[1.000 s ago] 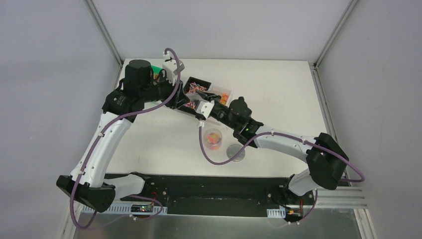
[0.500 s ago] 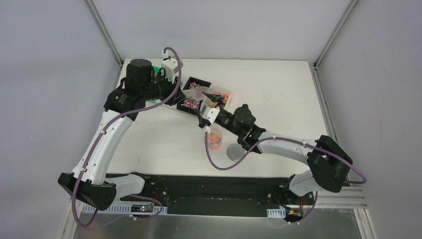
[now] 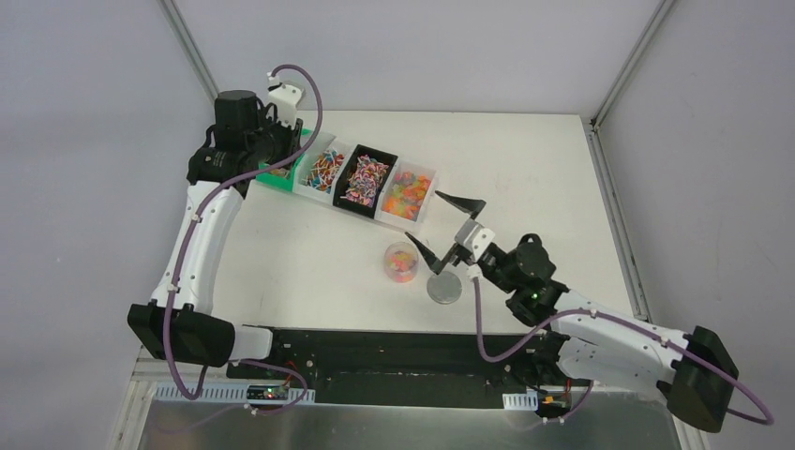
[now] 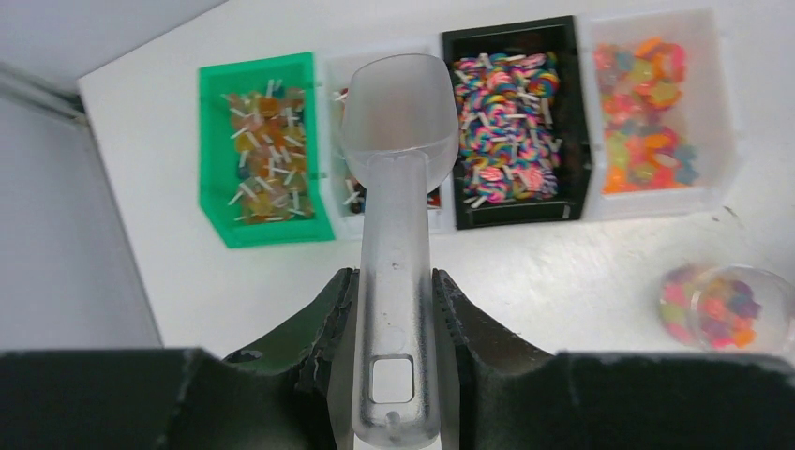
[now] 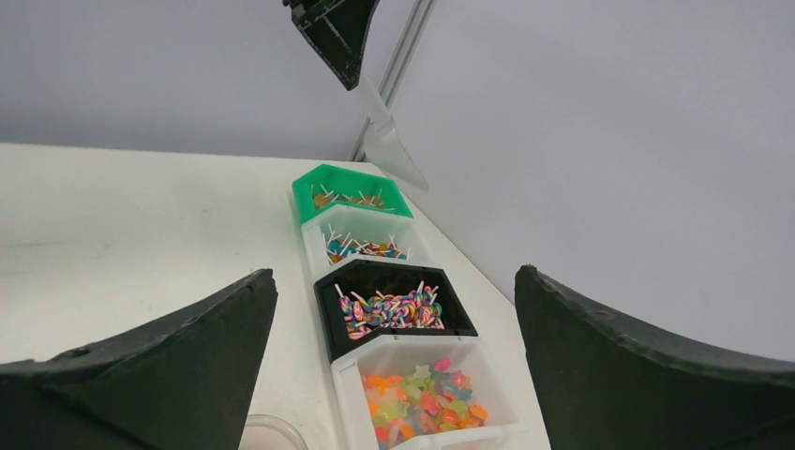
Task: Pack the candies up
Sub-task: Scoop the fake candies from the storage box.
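Candies fill four bins in a row: a green bin (image 3: 277, 170), a white bin (image 3: 323, 169), a black bin (image 3: 366, 178) of swirl lollipops (image 4: 511, 112) and a white bin (image 3: 409, 192) of star gummies (image 5: 427, 394). A clear cup (image 3: 401, 262) holds more candies (image 4: 722, 309). My left gripper (image 4: 394, 277) is shut on the handle of a translucent scoop (image 4: 398, 122), which hangs empty above the green and white bins. My right gripper (image 3: 441, 228) is wide open beside the cup and holds nothing (image 5: 394, 274).
A grey round lid disc (image 3: 445, 288) lies on the white table (image 3: 525, 169), just right of the cup and below my right gripper. The left arm (image 3: 202, 234) stretches along the table's left side. Grey walls close the back and sides.
My left gripper has drawn back with the scoop to the far left. My right gripper has pulled away from the bins toward the near right and opened wide.
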Tool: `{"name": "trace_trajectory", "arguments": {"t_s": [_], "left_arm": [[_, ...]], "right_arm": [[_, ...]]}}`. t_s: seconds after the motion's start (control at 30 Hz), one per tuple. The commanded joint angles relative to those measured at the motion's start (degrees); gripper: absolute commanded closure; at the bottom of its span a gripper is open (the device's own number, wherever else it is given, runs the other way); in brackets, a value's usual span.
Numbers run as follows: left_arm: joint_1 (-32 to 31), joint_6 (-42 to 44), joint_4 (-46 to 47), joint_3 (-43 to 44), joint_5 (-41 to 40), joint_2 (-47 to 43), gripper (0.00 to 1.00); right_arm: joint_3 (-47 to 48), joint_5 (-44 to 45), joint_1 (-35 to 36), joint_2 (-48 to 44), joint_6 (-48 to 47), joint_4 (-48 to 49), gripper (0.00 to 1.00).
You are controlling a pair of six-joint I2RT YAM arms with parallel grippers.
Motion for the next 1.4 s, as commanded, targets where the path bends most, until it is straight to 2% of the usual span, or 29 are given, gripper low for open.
{"name": "trace_trajectory", "arguments": {"t_s": [0.0, 0.23, 0.37, 0.93, 1.37], "left_arm": [[2.94, 7.08, 6.95, 1.77, -8.43, 0.50, 1.00], [8.18, 10.83, 6.09, 2.81, -9.87, 2.33, 1.00], [9.60, 12.29, 2.35, 4.22, -11.44, 4.46, 1.00], [10.47, 17.27, -9.14, 10.83, -18.01, 14.09, 1.00], [10.48, 17.46, -8.52, 12.66, -13.35, 18.98, 1.00]], "right_arm": [[-1.68, 5.13, 0.31, -7.27, 8.36, -3.33, 0.00], [-0.31, 10.27, 0.32, -10.82, 13.04, -10.45, 0.00], [2.16, 9.48, 0.27, -11.42, 15.00, -14.15, 0.00], [1.78, 8.91, 0.36, -11.90, 16.07, -13.66, 0.00], [1.96, 9.91, 0.34, -10.73, 16.05, -13.57, 0.00]]}}
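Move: The left hand, with the clear scoop already in its grip, is bound for the green box of lollipops, about 21 cm ahead, 9 cm to its left and 26 cm below. The white lollipop box stands some 17 cm ahead and 2 cm right of that hand, the black box about 13 cm ahead and 13 cm right, both just as low. From the right hand, empty and wide open, the green box lies roughly 36 cm forward and 40 cm left. The left hand carries the clear scoop about 12 cm left and some 4 cm forward, out past the white lollipop box, then sinks around 8 cm to bring the bowl down to the near-left side of the green box, keeping its grip while the wrist turns some 30 degrees, left side rising and fingers tipping steeply down. Meanwhile the right hand, still wide open and empty, draws back to its right by about 4 cm, rises briefly and settles slightly lower, its fingers tipping down, then waits clear of the boxes. ##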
